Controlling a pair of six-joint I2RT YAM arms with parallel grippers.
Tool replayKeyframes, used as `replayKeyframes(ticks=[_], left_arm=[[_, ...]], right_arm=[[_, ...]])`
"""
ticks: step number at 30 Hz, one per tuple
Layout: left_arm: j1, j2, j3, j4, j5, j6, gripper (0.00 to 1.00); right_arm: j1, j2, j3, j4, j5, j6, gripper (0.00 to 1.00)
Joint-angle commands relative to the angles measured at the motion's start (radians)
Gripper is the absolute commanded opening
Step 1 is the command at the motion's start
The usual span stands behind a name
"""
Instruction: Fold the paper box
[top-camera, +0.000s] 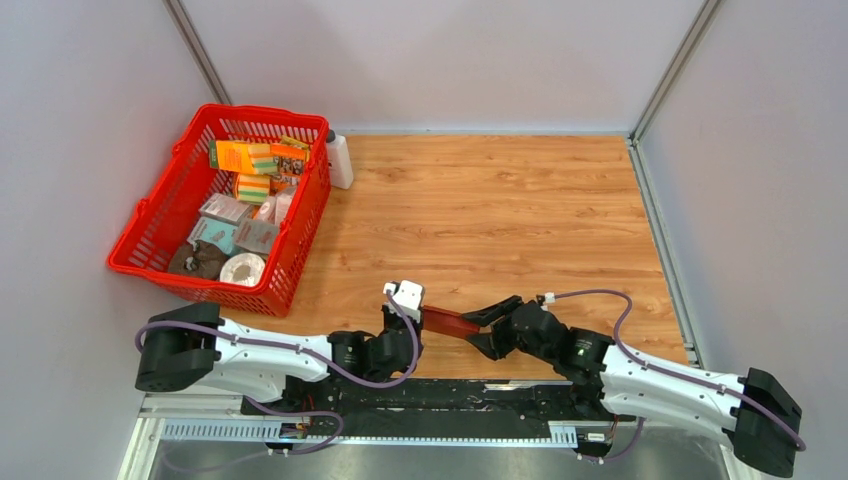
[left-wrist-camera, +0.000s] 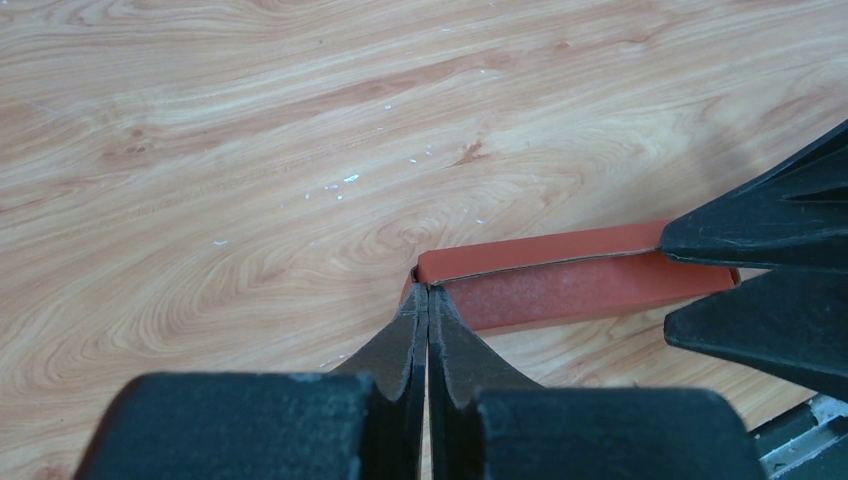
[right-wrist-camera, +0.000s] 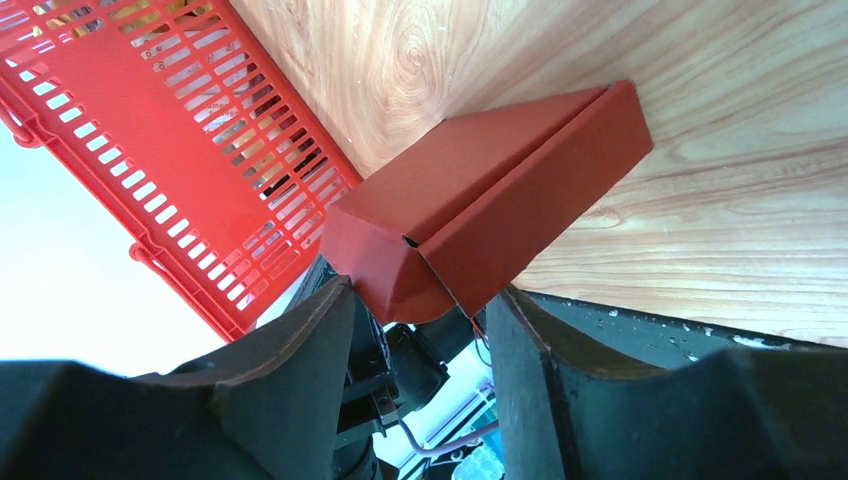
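Observation:
The paper box (top-camera: 450, 322), a dark red cardboard piece folded into a long shallow channel, is held just above the wooden table between the two arms. My left gripper (top-camera: 424, 318) is shut on its left end; in the left wrist view the fingertips (left-wrist-camera: 428, 290) pinch the cardboard corner of the box (left-wrist-camera: 570, 285). My right gripper (top-camera: 473, 328) straddles the right end, jaws apart, one finger (left-wrist-camera: 760, 225) above and one below. In the right wrist view the box (right-wrist-camera: 480, 190) has its rounded end flap sitting between the fingertips (right-wrist-camera: 420, 290), close to both.
A red plastic mesh basket (top-camera: 150, 240) with several printed packages stands at the left; its wall (right-wrist-camera: 150, 110) also shows in the right wrist view. A white bottle (top-camera: 339, 160) stands just right of it. Grey walls enclose the table, and a black rail (top-camera: 450, 395) runs along the near edge.

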Motion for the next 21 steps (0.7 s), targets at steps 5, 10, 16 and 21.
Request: replayKeyframes(ticks=[5,10,16,21], left_arm=[[-0.017,-0.078,-0.093,-0.020,0.154,0.006,0.20],[-0.017,-0.196,-0.134,-0.039,0.265,0.031,0.39],[0.033,-0.439,-0.085,-0.279,0.366,0.029,0.54],[0.200,-0.523,-0.033,-0.324,0.568,0.029,0.59]], right_arm=[[0.003,0.022,-0.017,0.059,0.072,0.057,0.45],[0.002,0.023,-0.031,0.062,0.080,0.061,0.36],[0.002,0.040,-0.043,0.072,0.115,0.065,0.34],[-0.010,0.077,-0.043,0.094,0.123,0.050,0.33]])
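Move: The paper box has its left end at the left fingertips, already shut on a corner; its middle lies about 5 cm to the right of that hand, 1 cm back and 2 cm below. From the right hand, whose half-open fingers straddle the other end, the box's middle is about 4 cm left, 1 cm ahead and 1 cm lower. The red basket stands some 34 cm left and 24 cm ahead of the left hand. The paper box's left corner is let go as the left fingers spread to over half open and back off about 4 cm towards the base, then leftward and up, the wrist turning some 15 degrees clockwise. At the box's right end the right fingers narrow onto the sides while that hand edges forward 1.5 cm. ##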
